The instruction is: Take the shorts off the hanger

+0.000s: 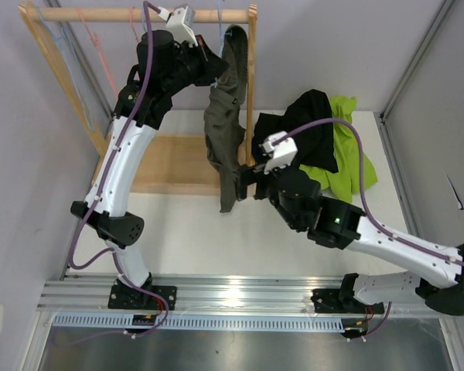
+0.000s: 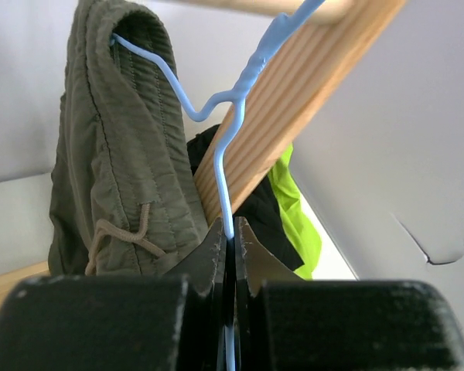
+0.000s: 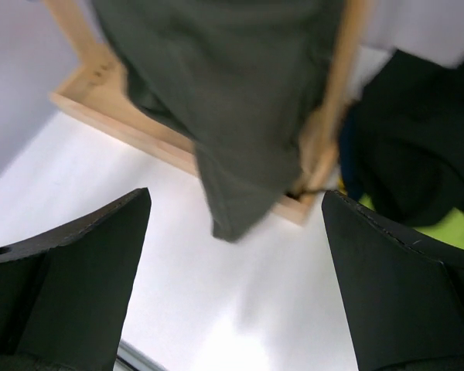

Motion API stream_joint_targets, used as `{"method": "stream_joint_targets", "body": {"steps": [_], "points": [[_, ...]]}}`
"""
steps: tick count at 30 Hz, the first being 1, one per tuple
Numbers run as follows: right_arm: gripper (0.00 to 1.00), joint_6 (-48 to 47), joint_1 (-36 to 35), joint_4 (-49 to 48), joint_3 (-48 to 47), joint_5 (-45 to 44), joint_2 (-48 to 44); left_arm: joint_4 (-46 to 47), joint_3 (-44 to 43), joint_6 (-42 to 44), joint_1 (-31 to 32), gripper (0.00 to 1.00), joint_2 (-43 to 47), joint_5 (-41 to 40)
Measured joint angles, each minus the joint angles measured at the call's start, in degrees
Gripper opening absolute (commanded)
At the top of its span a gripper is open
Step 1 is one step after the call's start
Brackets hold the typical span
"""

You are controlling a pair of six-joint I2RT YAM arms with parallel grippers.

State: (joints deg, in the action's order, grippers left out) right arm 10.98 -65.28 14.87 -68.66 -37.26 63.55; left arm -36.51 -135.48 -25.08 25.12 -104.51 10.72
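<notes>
The olive-grey shorts hang on a light blue wire hanger at the right end of the wooden rack. My left gripper is up by the rail, shut on the hanger's wire just beside the shorts' waistband. My right gripper is open and empty just in front of the shorts' lower hem, not touching it. Black shorts and lime green shorts lie piled on the table to the right. The orange and navy shorts are mostly out of view, with just a bit showing at the left edge of the pile, beside the rack's right post.
The rack's top rail carries empty pink and pale blue hangers at the left. Its right post stands right beside the hanging shorts, and its flat base lies under them. Walls close in on both sides.
</notes>
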Motion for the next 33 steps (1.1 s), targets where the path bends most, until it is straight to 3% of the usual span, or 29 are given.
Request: {"method": "stream_joint_targets", "body": {"steps": [8,16,18,19,21,22,27,33], "points": [[0.99,-6.9,-5.8,-7.1,-14.0,-0.7,15.6,-1.2,-1.2,0.0,0.0,0.00,3.0,0.0],[0.97,-11.2,-5.2,-14.4,-15.1,0.1,24.0,-3.0,-1.1,0.0,0.0,0.00,7.2,0.0],[0.83,-11.7,-4.0,-16.0,-15.2,0.4,26.0,-3.2,0.0,0.0,0.0,0.00,8.9,0.0],[0.54,-11.8,-3.3,-16.6,-15.2,0.7,26.8,-3.3,0.9,0.0,0.0,0.00,10.1,0.0],[0.23,-12.4,-2.2,-17.5,-15.2,1.1,28.2,-3.5,2.4,0.0,0.0,0.00,12.0,0.0],[0.02,-12.4,-1.8,-17.9,-15.2,1.3,28.7,-3.6,3.0,0.0,0.0,0.00,12.9,-0.1],[0.00,-11.8,-3.8,-19.5,-14.8,-0.1,28.8,-3.7,3.1,0.4,0.0,0.00,14.4,-1.4],[0.00,-9.7,-13.8,-19.2,-11.1,-7.6,26.5,-4.9,3.2,2.3,0.0,0.00,14.3,-5.3]]}}
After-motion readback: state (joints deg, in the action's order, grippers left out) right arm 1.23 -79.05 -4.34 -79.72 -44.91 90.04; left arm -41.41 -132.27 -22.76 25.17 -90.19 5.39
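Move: The open right hand goes for the dark-grey shorts, whose middle hangs some 15 cm ahead of it and 7 cm to its left, about level in height. The rack's right post stands roughly 17 cm ahead of that hand, level with it sideways, and the black shorts lie 27 cm ahead, 18 cm right and far below. From the left hand, already pinching the blue hanger, the grey shorts' middle is about 3 cm ahead, 2 cm right and 15 cm below; the rack's top rail is 10 cm ahead and 8 cm above. The left hand keeps its pinch on the blue hanger and draws it, shorts and all, back from the rack by about 8 cm while rising nearly as much and drifting left. The right hand sweeps left about 14 cm with open fingers, arching slightly up and then down, pokes forward into the hanging cloth, shuts on the lower part of the grey shorts, and at once pulls back towards the robot by some 8 cm with the cloth pinched. ##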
